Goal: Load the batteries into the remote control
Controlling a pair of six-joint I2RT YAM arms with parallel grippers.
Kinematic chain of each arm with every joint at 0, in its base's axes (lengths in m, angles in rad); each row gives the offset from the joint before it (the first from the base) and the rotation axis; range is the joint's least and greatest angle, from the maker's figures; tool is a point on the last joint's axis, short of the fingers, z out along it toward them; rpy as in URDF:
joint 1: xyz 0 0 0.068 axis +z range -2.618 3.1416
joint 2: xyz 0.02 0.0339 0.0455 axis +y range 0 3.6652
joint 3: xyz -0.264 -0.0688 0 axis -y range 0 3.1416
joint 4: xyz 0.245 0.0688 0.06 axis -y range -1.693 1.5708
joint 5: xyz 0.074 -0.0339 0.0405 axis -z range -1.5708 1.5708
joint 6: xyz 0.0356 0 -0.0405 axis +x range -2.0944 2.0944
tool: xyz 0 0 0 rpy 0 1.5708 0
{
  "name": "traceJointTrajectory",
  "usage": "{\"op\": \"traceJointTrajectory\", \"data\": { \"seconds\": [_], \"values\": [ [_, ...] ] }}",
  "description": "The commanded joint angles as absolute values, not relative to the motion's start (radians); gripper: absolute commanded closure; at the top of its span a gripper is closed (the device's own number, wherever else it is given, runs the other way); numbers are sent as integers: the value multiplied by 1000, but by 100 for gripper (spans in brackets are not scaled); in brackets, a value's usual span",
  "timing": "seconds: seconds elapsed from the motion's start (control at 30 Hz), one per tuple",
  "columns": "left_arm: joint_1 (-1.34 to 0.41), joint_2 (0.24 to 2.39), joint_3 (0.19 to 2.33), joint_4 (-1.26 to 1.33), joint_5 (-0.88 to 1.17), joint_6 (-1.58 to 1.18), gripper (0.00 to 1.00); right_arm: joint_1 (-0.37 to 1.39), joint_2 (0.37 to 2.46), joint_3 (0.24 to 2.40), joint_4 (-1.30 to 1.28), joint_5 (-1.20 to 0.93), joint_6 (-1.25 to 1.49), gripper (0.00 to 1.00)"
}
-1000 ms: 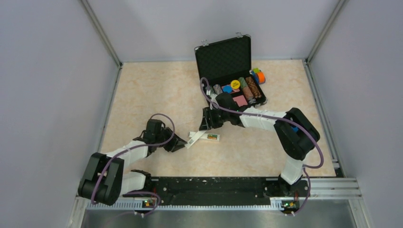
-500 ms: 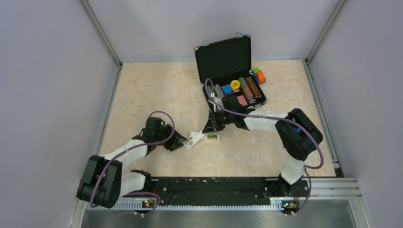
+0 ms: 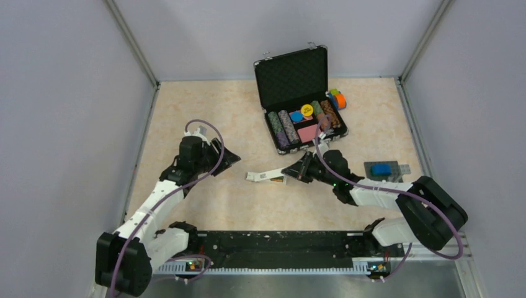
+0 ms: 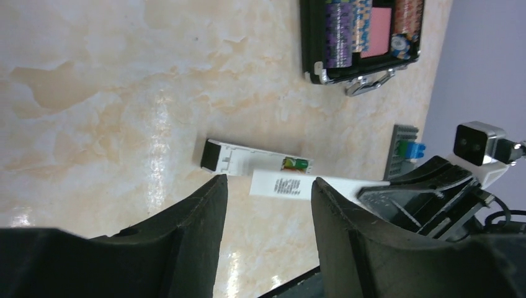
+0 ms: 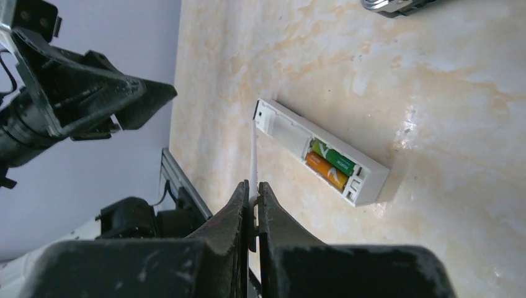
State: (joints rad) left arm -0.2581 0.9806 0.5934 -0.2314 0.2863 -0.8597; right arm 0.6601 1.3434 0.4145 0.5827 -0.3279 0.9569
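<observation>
The white remote control (image 5: 291, 133) lies on the table with its back bay open; it also shows as the remote control (image 4: 248, 158) in the left wrist view. Both batteries sit side by side in the bay: a green battery (image 5: 333, 159) and an orange-brown battery (image 5: 325, 171). My right gripper (image 5: 253, 186) is shut on a thin white cover strip (image 5: 253, 155), held over the remote. The cover's printed label (image 4: 286, 185) faces my left gripper (image 4: 268, 180), which is open, empty and raised to the left of the remote (image 3: 276, 180).
An open black case (image 3: 301, 108) with poker chips stands behind the remote. Orange and green pieces (image 3: 338, 99) lie to its right. A grey baseplate with a blue brick (image 3: 381, 169) sits behind my right arm. Grey walls close in the table.
My right gripper shut on the white cover strip and that arm swung to the near right. My left arm lifted and moved toward the far side, its jaws opening.
</observation>
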Motion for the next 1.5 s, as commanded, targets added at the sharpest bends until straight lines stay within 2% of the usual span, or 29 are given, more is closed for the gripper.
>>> {"op": "traceJointTrajectory", "data": {
  "seconds": [0.0, 0.2, 0.63, 0.97, 1.47],
  "values": [
    [-260, 1064, 632, -209, 316, -760, 43, 725, 1324, 392, 795, -109, 1120, 100],
    [-259, 1181, 643, -181, 351, -717, 44, 846, 1374, 377, 859, 110, 1208, 100],
    [-259, 1188, 557, -88, 342, -728, 44, 850, 1541, 325, 1014, 69, 1247, 100],
    [-259, 1208, 541, -75, 346, -722, 44, 851, 1579, 314, 1120, 8, 1298, 100],
    [-261, 1261, 524, -39, 377, -714, 44, 848, 1553, 331, 921, 47, 1257, 100]
  ]
}}
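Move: The remote lies some 14 cm to the left hand's right, about 2 cm ahead and 12 below. From the right hand, which holds the battery cover, it is roughly 9 cm left, 4 ahead and 10 below. The batteries sit in its right half, about 4 cm left of and 3 ahead of the right hand, 10 below; the chip case is some 27 cm ahead of that hand, 7 right and 6 below. The left sinks 8 cm; the right bobs about 4 cm down-left towards the remote, still pinching the cover. ##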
